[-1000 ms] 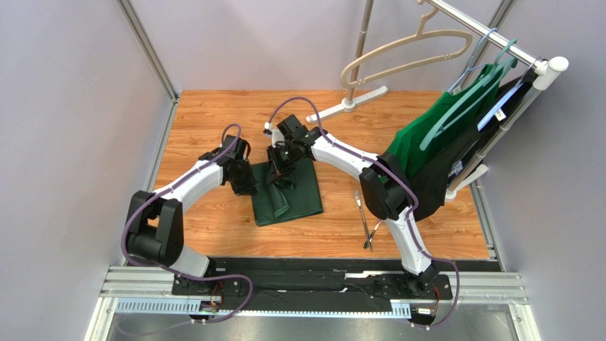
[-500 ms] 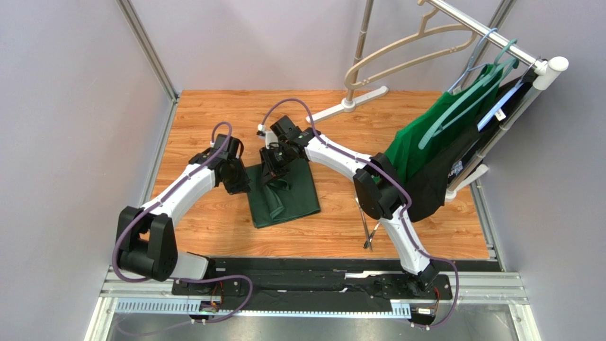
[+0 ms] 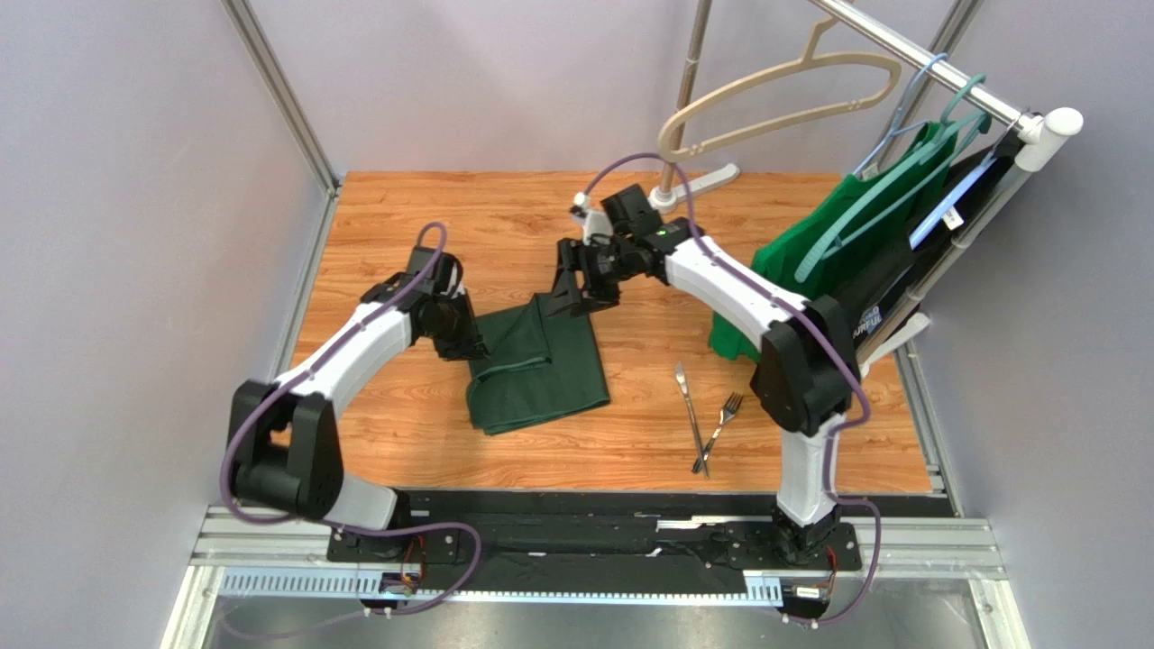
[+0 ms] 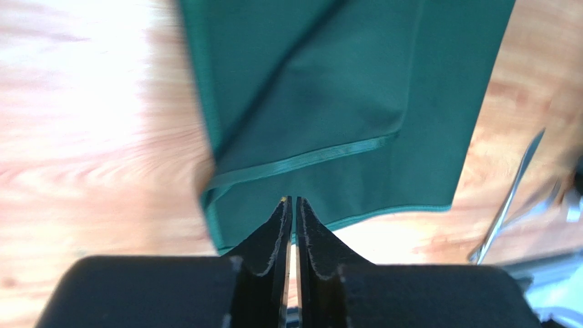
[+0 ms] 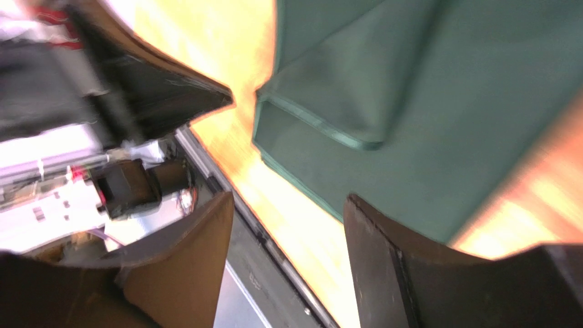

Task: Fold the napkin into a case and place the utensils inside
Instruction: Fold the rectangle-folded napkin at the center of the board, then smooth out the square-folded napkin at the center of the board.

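Note:
The dark green napkin (image 3: 542, 368) lies folded on the wooden table, with a hemmed flap (image 4: 308, 156) laid over its lower layer. My left gripper (image 3: 472, 348) hovers at the napkin's left edge. In the left wrist view this gripper (image 4: 291, 199) has its jaws only a thin slit apart, with nothing between them. My right gripper (image 3: 566, 291) stands partly open above the napkin's far right corner and holds nothing. The right wrist view shows the right gripper (image 5: 289, 201) with the napkin (image 5: 438, 102) beyond its fingers. The utensils, a knife (image 3: 690, 399) and a fork (image 3: 723, 417), lie to the napkin's right.
A clothes rack stands at the back right, its base (image 3: 664, 196) on the table. A brighter green garment (image 3: 826, 257) on a teal hanger and a black one (image 3: 867, 318) hang from it, and a beige hanger (image 3: 779, 95) too. A metal rail (image 3: 596, 521) runs along the near edge.
The right gripper let go of the napkin, whose fold now lies flat. The right gripper opened partway and pulled back to the far right. The left rose slightly.

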Action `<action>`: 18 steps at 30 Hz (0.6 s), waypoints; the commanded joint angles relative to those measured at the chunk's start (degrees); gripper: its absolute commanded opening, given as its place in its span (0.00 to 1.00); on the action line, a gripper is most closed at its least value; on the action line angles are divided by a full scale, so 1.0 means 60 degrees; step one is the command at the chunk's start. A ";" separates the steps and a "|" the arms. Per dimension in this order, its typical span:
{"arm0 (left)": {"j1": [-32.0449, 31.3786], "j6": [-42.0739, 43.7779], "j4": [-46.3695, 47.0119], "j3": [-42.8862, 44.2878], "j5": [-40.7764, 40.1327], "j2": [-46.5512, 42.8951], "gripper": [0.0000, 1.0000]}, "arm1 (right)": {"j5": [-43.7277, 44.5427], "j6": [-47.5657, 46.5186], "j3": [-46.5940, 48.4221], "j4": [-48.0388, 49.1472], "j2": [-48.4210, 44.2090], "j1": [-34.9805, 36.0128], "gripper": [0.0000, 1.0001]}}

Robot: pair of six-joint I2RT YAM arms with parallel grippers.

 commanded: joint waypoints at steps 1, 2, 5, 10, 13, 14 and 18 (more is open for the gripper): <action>-0.0544 0.0845 0.0327 0.1315 0.1114 0.1416 0.11 | 0.1022 -0.0292 -0.1379 0.0309 -0.1304 -0.0146 0.62; -0.1038 0.1136 0.0209 0.1581 0.0894 0.1593 0.14 | 0.1416 -0.0263 -0.1688 0.0397 -0.1349 -0.0132 0.62; -0.2195 0.1898 -0.0596 0.2768 -0.1065 0.2311 0.20 | 0.1638 0.0029 -0.2552 0.0894 -0.1452 -0.0146 0.54; -0.2903 0.2574 -0.0993 0.3911 -0.2284 0.3424 0.32 | 0.1873 0.0499 -0.3506 0.1554 -0.1584 -0.0146 0.33; -0.3210 0.2706 -0.1139 0.4423 -0.2607 0.4069 0.35 | 0.1991 0.0616 -0.4078 0.1919 -0.1730 -0.0146 0.31; -0.3284 0.2706 -0.1198 0.4527 -0.2667 0.4230 0.36 | 0.1803 0.0602 -0.4224 0.1994 -0.1745 -0.0161 0.31; -0.3431 0.2574 -0.1228 0.4704 -0.2492 0.4918 0.36 | 0.1669 0.0631 -0.4489 0.2214 -0.1774 -0.0161 0.32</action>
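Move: The flap already folded over the napkin has its right edge about 9 cm to my left hand's right, 5 cm ahead and some 7 cm below; the flap's near corner is about 10 cm right, 1 cm ahead. My right hand has the napkin's right edge about 8 cm to its right, 3 cm back and 11 cm below. From that hand the flap's right edge is roughly 3 cm ahead and 3 cm left, and the knife 14 cm back, 25 cm right. I sweep my left hand about 10 cm right and 5 cm forward over the flap to its right edge, turning it some 25 degrees clockwise, ending slightly lower, fingers parting to about a third. My right hand swings right and briefly up, then sinks and draws back to the napkin's right edge, 8.5 cm lower overall, its wide fingers narrowing by half without shutting on cloth. ##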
